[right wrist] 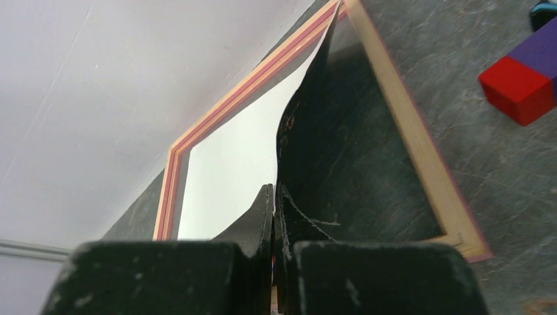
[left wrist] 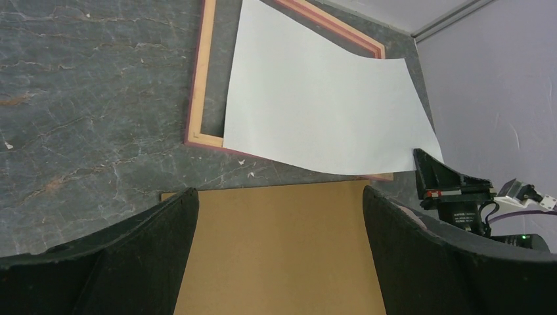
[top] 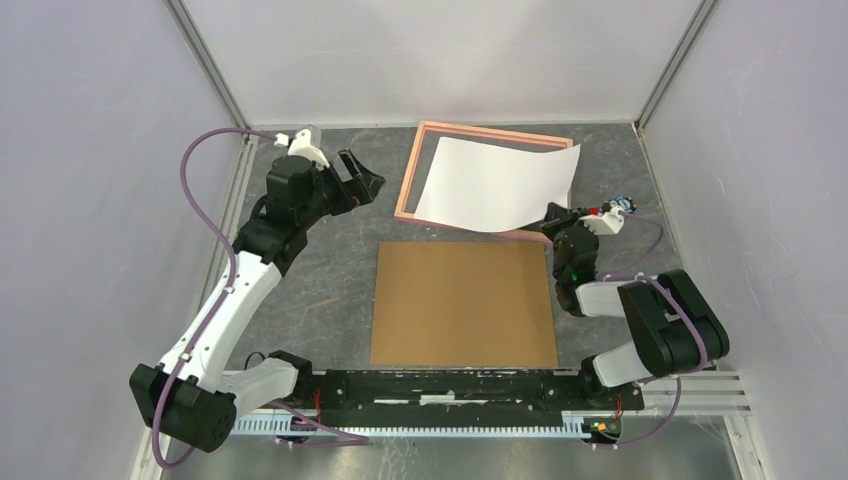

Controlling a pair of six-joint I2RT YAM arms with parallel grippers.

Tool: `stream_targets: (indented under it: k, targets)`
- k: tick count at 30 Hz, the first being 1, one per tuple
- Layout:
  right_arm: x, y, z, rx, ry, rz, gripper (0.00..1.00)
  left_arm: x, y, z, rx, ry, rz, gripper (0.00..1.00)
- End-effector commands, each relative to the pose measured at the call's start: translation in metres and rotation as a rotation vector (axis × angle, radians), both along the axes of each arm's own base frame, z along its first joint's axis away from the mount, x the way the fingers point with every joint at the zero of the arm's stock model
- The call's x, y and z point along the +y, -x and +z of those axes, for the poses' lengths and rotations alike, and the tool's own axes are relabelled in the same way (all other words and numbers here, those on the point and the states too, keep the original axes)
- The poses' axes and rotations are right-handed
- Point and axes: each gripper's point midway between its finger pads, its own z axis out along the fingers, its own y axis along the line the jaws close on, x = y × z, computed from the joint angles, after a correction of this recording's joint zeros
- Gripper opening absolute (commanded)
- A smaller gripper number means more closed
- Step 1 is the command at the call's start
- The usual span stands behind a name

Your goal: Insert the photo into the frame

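Note:
The photo lies white back up, slanted across the pink frame at the back of the table, with its right side bowed upward. My right gripper is shut on the photo's near right corner. The right wrist view shows the sheet edge-on, pinched at my right gripper, with the frame rail beneath. My left gripper hangs open left of the frame, holding nothing. From the left wrist, the photo overlaps the frame ahead of that open gripper.
A loose brown board lies flat in front of the frame, between the arms. A red and purple block sits on the table to the right of the frame. Grey walls close in the left, right and back.

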Motion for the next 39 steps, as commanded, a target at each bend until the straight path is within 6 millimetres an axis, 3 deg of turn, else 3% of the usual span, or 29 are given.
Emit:
stream_targets:
  k: [1, 11, 22, 28, 39]
  targets:
    - [0.006, -0.015, 0.024, -0.084, 0.042, -0.061, 0.00, 0.004, 0.000, 0.018, -0.091, -0.027, -0.006, 1.00]
    - [0.017, -0.032, 0.037, -0.127, 0.130, -0.030, 0.00, 0.003, 0.002, 0.019, -0.092, -0.014, -0.012, 1.00]
    - [0.033, -0.047, 0.036, -0.141, 0.138, 0.037, 0.00, -0.001, 0.003, 0.017, -0.082, 0.004, -0.027, 1.00]
    - [0.050, -0.051, 0.038, -0.180, 0.115, 0.114, 0.00, -0.003, 0.004, 0.017, -0.081, 0.008, -0.033, 1.00]
    - [0.061, -0.051, 0.038, -0.198, 0.100, 0.133, 0.00, -0.004, 0.005, 0.017, -0.080, 0.018, -0.040, 1.00]
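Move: My right hand already pinches the photo, white side up, near its near right corner, roughly 12 cm above the table. The frame's middle lies some 12 cm ahead and 13 cm to the left. The red block stands about 14 cm to the right and 4 cm ahead; the brown board's middle is around 19 cm back and 19 cm left. From my left hand, the frame's middle lies about 14 cm ahead, 29 cm to the right and 27 cm below. Keeping the corner pinched, I carry my right hand left and forward, about 5 cm each way, rising a centimetre: a small step left first, then mostly forward, and at the end mostly left. I roll my hand's left side down a little and turn about 5 degrees counter-clockwise, feeding the photo towards the frame's left rail. ##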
